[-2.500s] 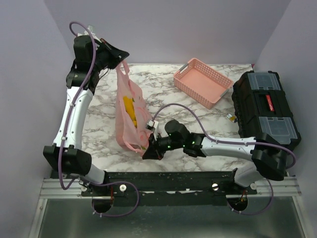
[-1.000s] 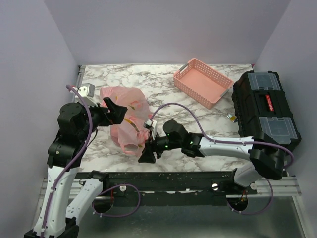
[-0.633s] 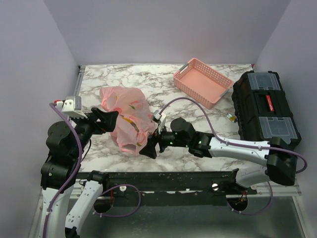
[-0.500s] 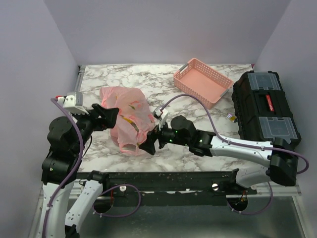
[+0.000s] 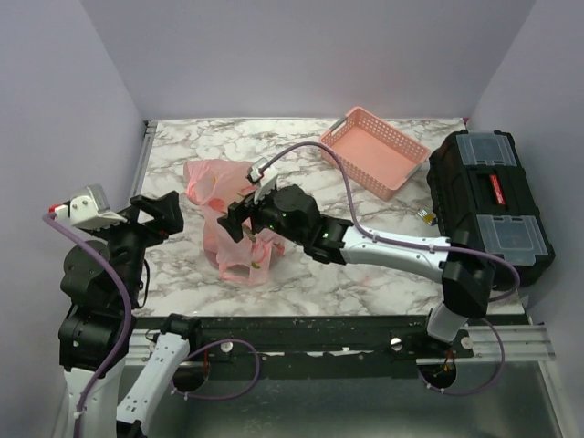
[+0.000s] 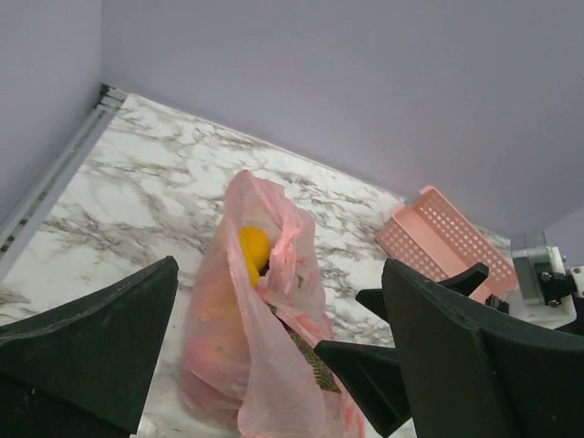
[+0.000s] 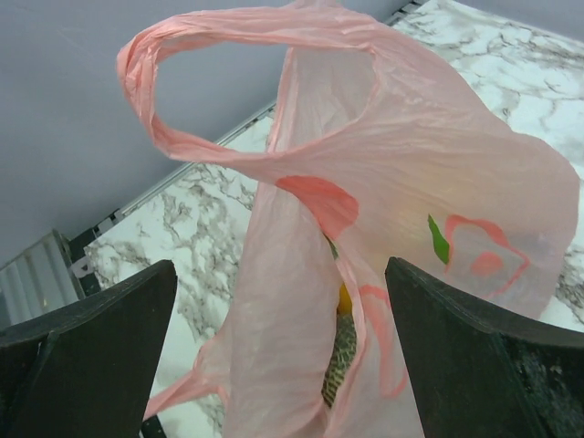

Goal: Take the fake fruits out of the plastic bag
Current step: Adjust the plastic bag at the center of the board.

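Observation:
The pink plastic bag (image 5: 208, 181) sits slumped on the marble table (image 5: 182, 146), left of centre. Through its mouth a yellow fake fruit (image 6: 254, 251) and a green netted melon (image 6: 315, 360) show; the other fruits are hidden inside. My right gripper (image 5: 245, 208) hangs open just above the bag. In the right wrist view the bag (image 7: 411, 182) fills the gap between the wide fingers (image 7: 91, 338), with the yellow fruit (image 7: 344, 297) and melon (image 7: 342, 356) in the opening and one loop handle (image 7: 210, 91) standing up. My left gripper (image 5: 157, 214) is open, empty, and apart from the bag on its left.
A rigid pink lattice basket (image 5: 374, 151) lies at the back right. A black toolbox (image 5: 488, 201) stands along the right edge, with a small object (image 5: 425, 216) beside it. The table's left rail (image 6: 55, 173) runs close to the bag.
The left gripper let the bag drop to the table and drew back to the left. The right gripper opened wide and rose from the bag's near side to above it.

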You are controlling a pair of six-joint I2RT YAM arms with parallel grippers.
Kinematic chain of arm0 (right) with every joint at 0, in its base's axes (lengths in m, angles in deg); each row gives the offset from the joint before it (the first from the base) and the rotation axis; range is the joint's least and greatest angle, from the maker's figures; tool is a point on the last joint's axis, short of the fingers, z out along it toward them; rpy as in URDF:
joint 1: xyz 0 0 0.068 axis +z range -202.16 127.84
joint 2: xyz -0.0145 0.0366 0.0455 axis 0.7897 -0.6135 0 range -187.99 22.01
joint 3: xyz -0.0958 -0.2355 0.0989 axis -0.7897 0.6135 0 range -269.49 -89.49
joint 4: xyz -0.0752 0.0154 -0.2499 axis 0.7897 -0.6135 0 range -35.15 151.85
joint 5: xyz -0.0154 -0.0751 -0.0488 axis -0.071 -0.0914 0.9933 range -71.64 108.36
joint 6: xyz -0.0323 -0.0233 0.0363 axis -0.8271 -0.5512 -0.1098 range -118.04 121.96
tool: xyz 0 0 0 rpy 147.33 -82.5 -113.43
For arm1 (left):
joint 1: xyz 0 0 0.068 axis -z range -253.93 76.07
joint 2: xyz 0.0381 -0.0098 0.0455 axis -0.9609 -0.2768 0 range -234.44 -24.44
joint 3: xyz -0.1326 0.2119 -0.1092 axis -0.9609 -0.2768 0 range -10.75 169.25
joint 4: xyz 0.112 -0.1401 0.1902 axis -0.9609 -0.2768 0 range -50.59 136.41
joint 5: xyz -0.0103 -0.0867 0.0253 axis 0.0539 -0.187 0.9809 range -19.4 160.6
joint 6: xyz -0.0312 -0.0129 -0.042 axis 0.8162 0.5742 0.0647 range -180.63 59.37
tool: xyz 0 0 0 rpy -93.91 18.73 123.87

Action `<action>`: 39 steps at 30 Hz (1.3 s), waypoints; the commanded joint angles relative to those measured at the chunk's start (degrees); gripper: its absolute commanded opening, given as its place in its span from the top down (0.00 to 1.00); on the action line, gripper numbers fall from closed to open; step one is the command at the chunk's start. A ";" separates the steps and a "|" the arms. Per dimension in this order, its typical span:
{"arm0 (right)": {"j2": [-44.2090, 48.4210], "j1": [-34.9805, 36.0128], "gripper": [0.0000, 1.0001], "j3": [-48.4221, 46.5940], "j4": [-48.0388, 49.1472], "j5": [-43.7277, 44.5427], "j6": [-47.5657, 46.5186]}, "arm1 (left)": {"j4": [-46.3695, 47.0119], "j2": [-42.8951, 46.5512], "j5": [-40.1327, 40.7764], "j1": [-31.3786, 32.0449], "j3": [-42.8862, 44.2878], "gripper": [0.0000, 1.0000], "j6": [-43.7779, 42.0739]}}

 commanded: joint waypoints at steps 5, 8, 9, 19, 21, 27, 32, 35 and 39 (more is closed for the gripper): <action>-10.30 0.36 0.00 -10.86 6.50 -3.08 -4.64 | -3.16 1.82 9.10 -0.04 0.99 0.07 -5.77; -13.79 0.40 0.00 -15.54 5.22 -1.67 -6.27 | -3.57 2.49 9.13 -0.05 0.06 0.07 -6.27; -14.82 0.42 0.00 -17.16 4.76 -1.27 -6.61 | -3.76 2.61 9.28 -0.06 -0.15 0.07 -6.36; -23.42 0.75 0.17 -28.08 0.91 7.47 -7.97 | -3.69 3.28 8.08 -0.06 -2.72 0.07 -6.65; -22.73 0.78 0.34 -26.98 1.52 9.73 -8.41 | -3.69 3.35 6.74 -0.06 -3.53 0.07 -6.40; -16.01 -0.10 0.89 -19.25 5.34 10.94 -11.52 | -2.55 2.76 -1.74 -0.06 -7.43 0.07 -5.46; -8.80 -1.75 0.99 -13.46 5.98 8.65 -12.15 | -2.31 1.57 -10.44 -0.06 -10.73 0.08 -2.77; -5.29 -2.89 0.99 -10.55 5.91 8.70 -12.20 | -2.44 0.89 -16.47 -0.06 -12.51 0.09 -0.21; -1.33 -4.16 0.99 -7.22 5.30 8.94 -12.21 | -2.51 1.09 -22.52 -0.06 -15.55 0.08 4.63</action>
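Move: The bag's raised far rim, which my right hand goes for, lies about 6 cm ahead of it, 7 cm left and level in height. From that hand the melon in the bag is roughly 3 cm ahead and 18 cm below, the bag's near handle loop some 4 cm back and 24 cm down, both about straight under sideways. From my left hand the rim is about 12 cm ahead, 5 cm right and 13 cm lower. I reach my open right hand left and forward, about 9 cm left, to the bag's far rim, shut its fingers on the plastic, then draw it right some 8 cm and lift about 5 cm, fingertips tipping up. My left hand, still open, swings slightly left, then sinks roughly 10 cm and comes right towards the bag, its fingers tilting down. ##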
